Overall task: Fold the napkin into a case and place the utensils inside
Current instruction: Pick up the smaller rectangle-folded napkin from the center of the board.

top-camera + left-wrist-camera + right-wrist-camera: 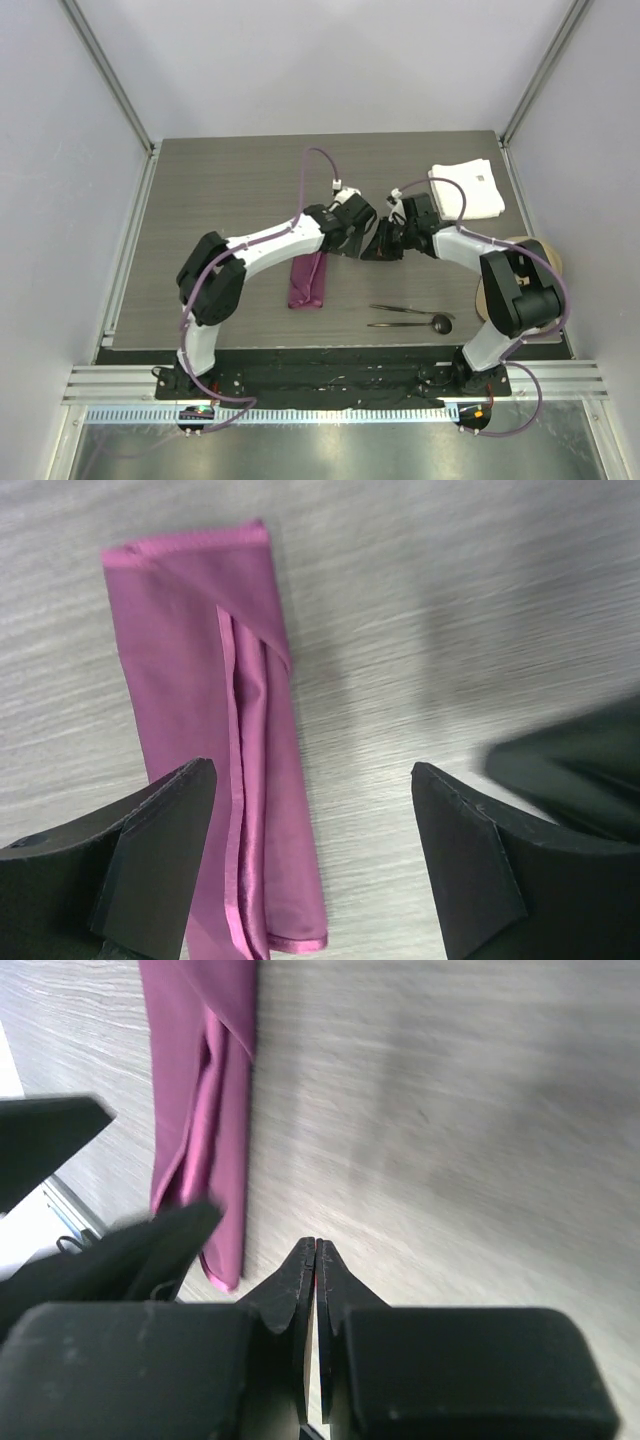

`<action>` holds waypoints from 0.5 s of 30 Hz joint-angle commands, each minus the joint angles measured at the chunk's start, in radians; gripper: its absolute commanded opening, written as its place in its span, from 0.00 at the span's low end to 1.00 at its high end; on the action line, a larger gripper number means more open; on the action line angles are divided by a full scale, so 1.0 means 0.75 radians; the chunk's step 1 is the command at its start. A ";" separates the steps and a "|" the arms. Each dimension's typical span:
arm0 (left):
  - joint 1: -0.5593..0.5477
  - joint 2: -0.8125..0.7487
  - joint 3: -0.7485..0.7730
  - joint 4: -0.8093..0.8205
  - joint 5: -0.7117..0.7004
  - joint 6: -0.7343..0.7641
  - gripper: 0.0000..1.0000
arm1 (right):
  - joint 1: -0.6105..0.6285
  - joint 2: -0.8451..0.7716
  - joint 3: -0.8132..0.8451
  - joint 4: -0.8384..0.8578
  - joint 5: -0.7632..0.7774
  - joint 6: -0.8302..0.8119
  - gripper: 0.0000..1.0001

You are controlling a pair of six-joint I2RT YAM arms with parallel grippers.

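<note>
The napkin (307, 283) lies flat on the table as a long narrow magenta case (200, 680), with a diagonal flap across its far end. My left gripper (310, 770) hangs open above the case's far half, one finger (165, 830) over the cloth and the other (465, 840) over bare table; nothing is between them. My right gripper (316, 1245) is shut and empty, hovering close to the right of the left one (382, 247). The two dark utensils (408, 309) lie side by side near the front edge, the spoon's round head (441, 322) at the right.
A folded white cloth (470, 190) sits at the back right corner. A tan round object (522, 262) lies at the right edge, partly behind the right arm. In the right wrist view the left gripper's fingers (120, 1250) show at the left, beside the case (205, 1090).
</note>
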 commanded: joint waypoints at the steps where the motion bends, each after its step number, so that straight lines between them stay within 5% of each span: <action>1: -0.014 0.102 0.121 -0.204 -0.178 -0.012 0.82 | -0.046 -0.152 -0.110 0.001 -0.043 -0.043 0.09; 15: -0.057 0.340 0.254 -0.388 -0.334 -0.163 0.77 | -0.057 -0.279 -0.196 -0.027 -0.088 -0.076 0.08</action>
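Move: The folded napkin lies on the board about 6 cm to my left hand's left, roughly level with it fore and aft and some 7 cm below; it is a narrow strip running away from me. The thin utensil is about 14 cm to that hand's right and 12 cm back, with the ladle some 3 cm nearer me than the thin utensil. From my right hand the napkin is about 12 cm left, 1 cm back and 4 cm lower. I sink my left hand about 6 cm, easing off towards the end, and bring it some 3 cm left over the napkin strip, rolling about 20 degrees so its left side rises, with the fingers staying wide open to either side of the strip. Meanwhile I draw my right hand, still all but shut, about 3.5 cm back and 2 cm right, away from the napkin. ##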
